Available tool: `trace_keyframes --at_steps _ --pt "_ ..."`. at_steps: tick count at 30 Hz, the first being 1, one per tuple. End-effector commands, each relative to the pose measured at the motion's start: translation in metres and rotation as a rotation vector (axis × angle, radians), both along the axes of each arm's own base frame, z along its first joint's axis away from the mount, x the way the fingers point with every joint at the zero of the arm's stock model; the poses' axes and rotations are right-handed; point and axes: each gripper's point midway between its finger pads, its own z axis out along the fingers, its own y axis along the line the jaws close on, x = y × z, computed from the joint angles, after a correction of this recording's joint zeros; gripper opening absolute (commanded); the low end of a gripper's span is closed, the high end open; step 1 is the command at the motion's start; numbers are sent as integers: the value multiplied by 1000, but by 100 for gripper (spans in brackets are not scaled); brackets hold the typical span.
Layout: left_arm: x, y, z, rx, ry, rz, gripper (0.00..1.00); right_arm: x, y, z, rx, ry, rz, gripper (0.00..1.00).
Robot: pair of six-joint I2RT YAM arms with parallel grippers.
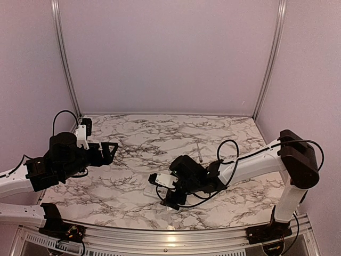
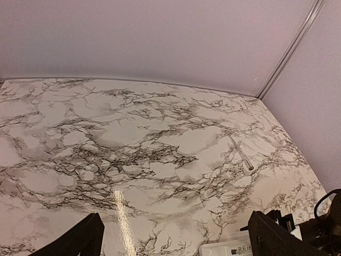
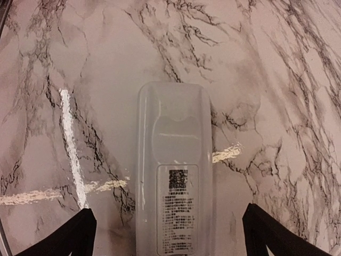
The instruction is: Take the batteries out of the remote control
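The remote control (image 3: 174, 176) lies flat on the marble table with its labelled back face up. The same remote shows as a white slab (image 1: 150, 191) under the right arm and as a white corner (image 2: 229, 248) at the bottom of the left wrist view. My right gripper (image 3: 169, 232) hovers over it, open, one finger on each side with a gap to the remote's edges. My left gripper (image 1: 109, 151) is held over the table's left side, open and empty (image 2: 176, 234). The batteries are hidden from view.
A thin grey rod (image 1: 199, 151) lies on the table beyond the remote, also visible in the left wrist view (image 2: 241, 153). Pale walls with metal corner posts (image 1: 269, 58) enclose the marble table (image 1: 160, 133). Black cables hang off both arms.
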Motion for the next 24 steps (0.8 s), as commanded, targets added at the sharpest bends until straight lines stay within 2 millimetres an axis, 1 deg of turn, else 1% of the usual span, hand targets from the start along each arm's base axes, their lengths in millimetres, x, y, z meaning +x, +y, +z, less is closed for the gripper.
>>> trace_keyframes --at_steps 1,2,5,7,12,15,20,24 --pt "-2 -4 9 -3 -10 -23 99 16 -6 -2 44 26 -51 93" --pt "-2 -4 9 -3 -10 -25 99 19 -8 -2 50 38 -59 92" --pt "-2 -5 10 -6 -11 -29 99 16 -13 -9 50 77 -53 88" --pt "-2 -5 9 -5 -9 -31 99 15 -9 -9 71 80 -43 86" --pt "-3 -6 9 -6 -9 -33 99 10 -11 -12 72 104 -30 80" --pt "-2 -6 10 -6 -9 -33 99 5 -12 -17 68 125 -18 77" --pt "-3 -6 9 -6 -7 -34 99 4 -14 -30 43 144 -21 71" --pt "-2 -5 10 -9 -8 -29 99 0 -12 -34 51 164 -13 67"
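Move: The remote control lies just under the right hand, back label upward; its middle is about 2 cm ahead, 4 cm to the left and 3 cm below, and its long side runs leftward, angled slightly forward. Nothing else lies near it. From the left hand, raised and idle, the remote is roughly 20 cm to the right, 5 cm back and 21 cm down. Down onto the right-hand part of the remote control comes the right hand: it first shifts some 2 cm forward and 2 cm right, then eases back about 1 cm, sinking about 2 cm in all. The wrist tilts by roughly 5 to 10 degrees while the fingers narrow from nearly wide open to about two thirds, one along each long side; touch can't be made out. ##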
